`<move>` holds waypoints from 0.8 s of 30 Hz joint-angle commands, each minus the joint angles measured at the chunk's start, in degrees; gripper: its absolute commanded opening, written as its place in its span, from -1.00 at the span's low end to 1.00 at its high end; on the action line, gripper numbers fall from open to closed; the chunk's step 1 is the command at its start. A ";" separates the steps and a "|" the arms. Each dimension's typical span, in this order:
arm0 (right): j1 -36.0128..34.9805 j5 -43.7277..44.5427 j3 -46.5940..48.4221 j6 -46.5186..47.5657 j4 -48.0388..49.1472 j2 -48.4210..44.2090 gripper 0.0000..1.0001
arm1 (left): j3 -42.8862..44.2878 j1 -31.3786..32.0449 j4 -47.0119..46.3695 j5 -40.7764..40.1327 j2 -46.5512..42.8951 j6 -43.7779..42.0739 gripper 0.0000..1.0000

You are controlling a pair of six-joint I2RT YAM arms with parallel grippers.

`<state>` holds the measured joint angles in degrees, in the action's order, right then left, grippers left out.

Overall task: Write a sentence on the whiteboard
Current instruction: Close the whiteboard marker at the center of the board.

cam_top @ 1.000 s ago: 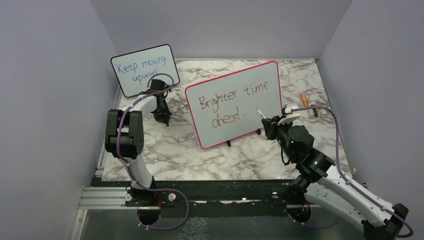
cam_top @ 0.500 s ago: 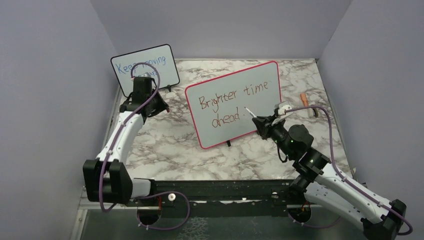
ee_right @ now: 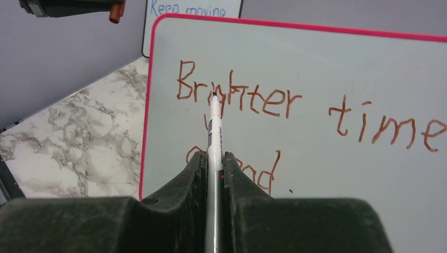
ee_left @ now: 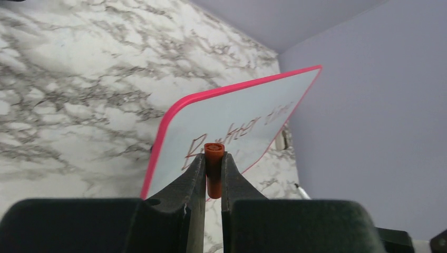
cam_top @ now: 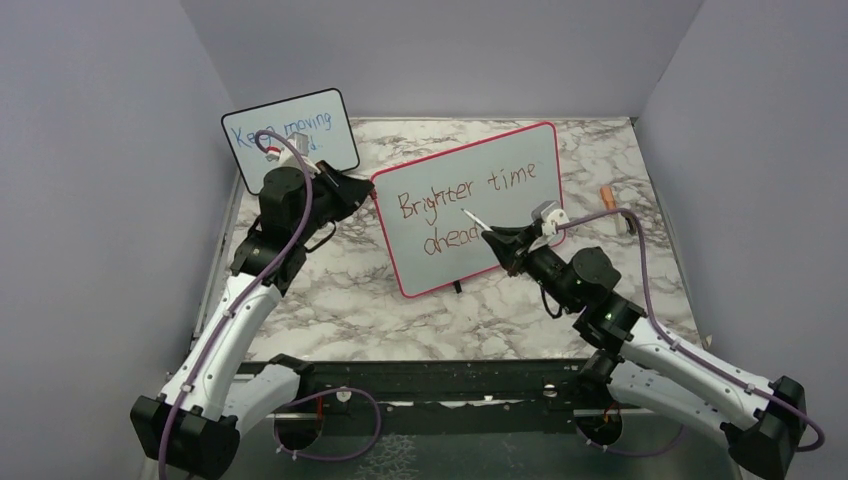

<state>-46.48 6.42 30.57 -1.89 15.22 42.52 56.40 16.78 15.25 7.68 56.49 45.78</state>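
The whiteboard (cam_top: pixel 520 190), framed in red-pink, stands tilted at mid-table. The sentence (cam_top: pixel 465 205) "Brighter time ahead." runs across it in two reddish-brown lines. My right gripper (cam_top: pixel 497 240) is shut on a white marker (cam_top: pixel 476 221) in front of the board's lower middle. In the right wrist view the marker (ee_right: pixel 213 132) points at the "g" of the sentence (ee_right: pixel 295 105); I cannot tell if the tip touches the board. My left gripper (cam_top: pixel 355 185) hovers by the board's left edge. The left wrist view shows it (ee_left: pixel 213 161) shut on an orange cap (ee_left: pixel 214 171).
A smaller black-framed board (cam_top: pixel 290 140) with blue writing stands at the back left, partly behind the left arm. An orange object (cam_top: pixel 607 196) lies on the marble table near the right wall. Grey walls close in on three sides.
The left arm swung up and rightward from beside the small board to the big board's left edge. The right gripper slid left along the board with the marker.
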 commanded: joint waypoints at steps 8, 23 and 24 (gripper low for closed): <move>-10.35 5.99 -0.93 9.56 21.23 6.83 -0.98 | -6.04 9.27 -20.52 -1.31 -1.20 11.85 -1.00; -16.10 12.35 -1.55 12.54 31.52 14.12 -0.98 | -10.02 15.77 -26.27 -4.94 -0.73 14.64 -1.00; -16.14 12.14 -1.34 12.42 31.50 14.47 -0.98 | -10.22 15.92 -26.43 -5.37 -0.82 14.75 -1.00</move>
<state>-62.06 16.80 29.10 10.11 42.17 55.77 46.57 31.79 -7.70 4.95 56.10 59.42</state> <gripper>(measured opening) 0.163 0.122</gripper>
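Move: Over the red-framed whiteboard, the right hand holds the open marker and goes for the cap in the left hand, about 24 cm to its left, 9 cm ahead and some 3 cm higher. The marker's tip lies about 19 cm right, 5 cm back and 3 cm below the left hand. From the right hand the whiteboard's middle is roughly 11 cm ahead, 3 cm left and 12 cm below; the black-framed board is 18 cm left and 12 cm ahead of the left hand, some 12 cm lower. Bringing cap and marker together in the air, the left hand swings about 9 cm right and 3 cm back, rising slightly and rolling so its left side dips, while the right carries the marker some 6 cm left, a little up and back, tilting its tip up about 15 degrees. Both slow nearly to a stop, fingers keeping their holds. ##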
